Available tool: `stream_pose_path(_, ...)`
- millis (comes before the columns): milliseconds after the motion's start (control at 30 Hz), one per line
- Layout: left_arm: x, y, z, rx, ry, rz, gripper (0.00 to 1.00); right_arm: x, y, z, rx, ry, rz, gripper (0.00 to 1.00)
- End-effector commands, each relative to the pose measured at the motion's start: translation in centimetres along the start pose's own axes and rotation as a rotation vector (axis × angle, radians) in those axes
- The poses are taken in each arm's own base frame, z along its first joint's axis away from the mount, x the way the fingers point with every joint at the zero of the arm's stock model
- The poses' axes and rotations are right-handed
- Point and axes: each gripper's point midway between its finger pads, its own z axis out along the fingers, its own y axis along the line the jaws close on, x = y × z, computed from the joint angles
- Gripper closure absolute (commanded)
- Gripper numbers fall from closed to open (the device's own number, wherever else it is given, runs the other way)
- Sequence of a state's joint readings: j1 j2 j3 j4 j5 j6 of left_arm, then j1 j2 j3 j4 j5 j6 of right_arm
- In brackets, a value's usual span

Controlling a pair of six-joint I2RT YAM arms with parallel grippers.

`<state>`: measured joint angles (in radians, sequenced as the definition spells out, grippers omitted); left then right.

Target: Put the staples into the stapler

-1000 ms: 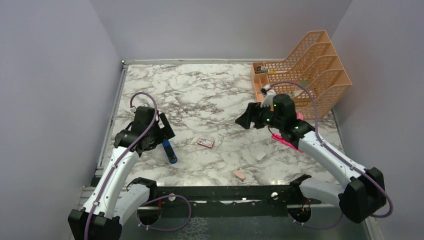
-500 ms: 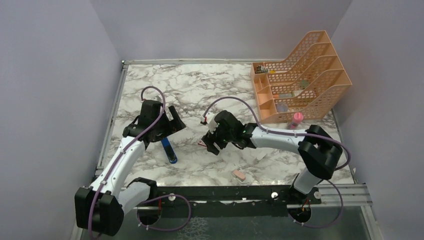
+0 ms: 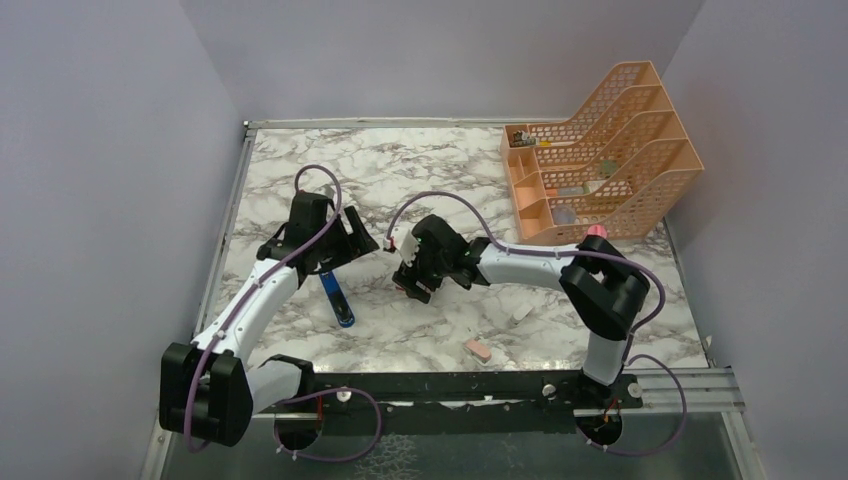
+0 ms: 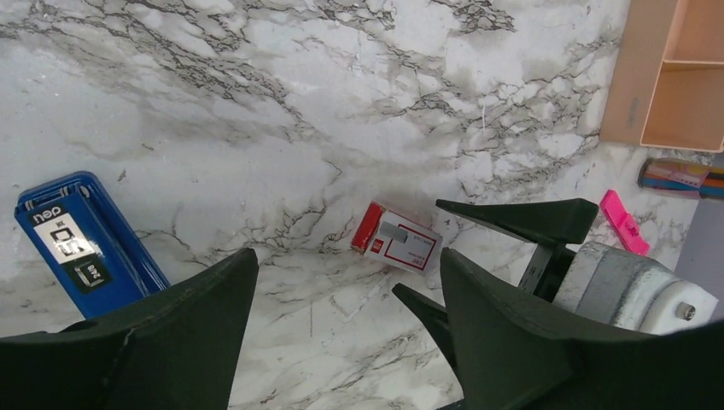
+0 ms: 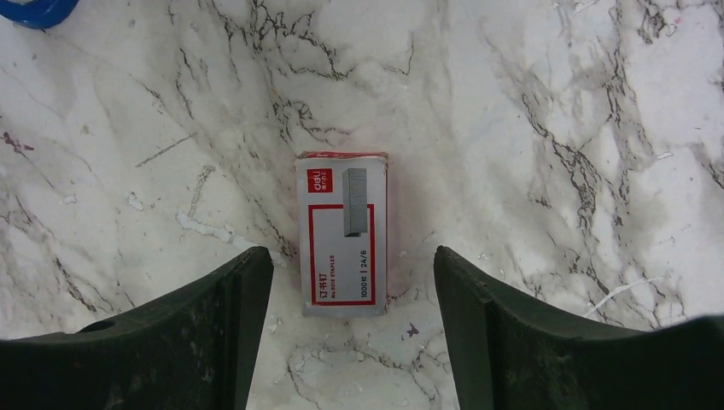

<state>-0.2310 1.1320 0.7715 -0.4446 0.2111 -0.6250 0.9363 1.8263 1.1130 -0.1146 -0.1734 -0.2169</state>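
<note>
The staples, a small red-and-white box (image 5: 341, 231), lie flat on the marble near the table's middle. My right gripper (image 5: 352, 252) hovers just above the box, open, a finger on each long side and not touching it. In the top view that gripper (image 3: 415, 280) covers most of the box. The blue stapler (image 3: 338, 300) lies to the left, closed, its end showing in the left wrist view (image 4: 85, 243). My left gripper (image 3: 355, 240) is open and empty above the marble between the stapler and the box (image 4: 397, 239), facing the right gripper's fingers (image 4: 529, 220).
An orange mesh desk organiser (image 3: 600, 150) with small items stands at the back right. A salmon eraser (image 3: 477, 349) lies near the front edge. A pink highlighter (image 4: 621, 222) lies right of the box. A metal rim (image 3: 232, 220) runs along the table's left side.
My right arm has swung from the organiser leftward to the staples box and lowered over it. The left arm has moved up and right, away from the stapler toward the box.
</note>
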Motion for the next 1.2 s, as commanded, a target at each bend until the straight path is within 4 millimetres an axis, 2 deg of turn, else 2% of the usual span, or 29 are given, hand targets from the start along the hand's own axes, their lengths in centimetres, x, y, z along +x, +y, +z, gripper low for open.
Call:
stream_pose_path(0,0.0,-0.8,0.7,0.066,0.000,0.014,0.24,0.6,0.4,1.0,-0.046,0.035,-0.037,0.27)
stream_pose_path(167,0.6,-0.4,2.0,0.081,0.008,0.005,0.34,1.7,0.6,1.7,-0.064,0.077,-0.029,0.45)
stream_pose_path(333,1.2,0.5,3.3,0.090,-0.016,-0.008,0.36,1.7,1.4,1.5,-0.112,0.077,-0.016,0.51)
stream_pose_path(467,2.1,-0.4,4.2,0.175,0.008,-0.038,0.37,2.0,1.3,1.7,-0.106,0.075,-0.013,0.57)
stream_pose_path(667,3.2,-2.1,5.2,0.307,0.068,-0.058,0.40,1.8,1.0,1.8,-0.097,0.055,-0.040,0.60)
stream_pose_path(933,5.6,-2.6,7.0,0.372,0.184,-0.065,0.39,2.0,0.8,2.3,-0.098,0.051,-0.057,0.58)
stream_pose_path(1167,6.9,-2.8,7.7,0.395,0.238,-0.060,0.47,2.3,0.7,2.7,-0.102,0.055,-0.055,0.55)
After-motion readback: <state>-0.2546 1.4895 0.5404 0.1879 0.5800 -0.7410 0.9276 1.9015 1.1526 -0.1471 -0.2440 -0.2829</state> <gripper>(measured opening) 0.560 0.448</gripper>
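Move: The staple box lies almost under the open right gripper, its middle about 1 cm to the left and 3 cm below. From the left gripper the staple box is some 11 cm right, 3 cm back and 11 cm down. The blue stapler lies about 15 cm left of the staple box and 3 cm nearer the bases; the pink eraser is about 12 cm to the right of the staple box and 12 cm nearer. Lower the right gripper about 2 cm over the staple box, close its fingers on the two long sides near the right end, then hold there. Meanwhile drop the left gripper, then swing it right as it keeps sinking, about 8 cm down and 7 cm right in all, towards the box's left end, rolling its left side down some 20 degrees, turning slightly clockwise and partly narrowing its fingers. ##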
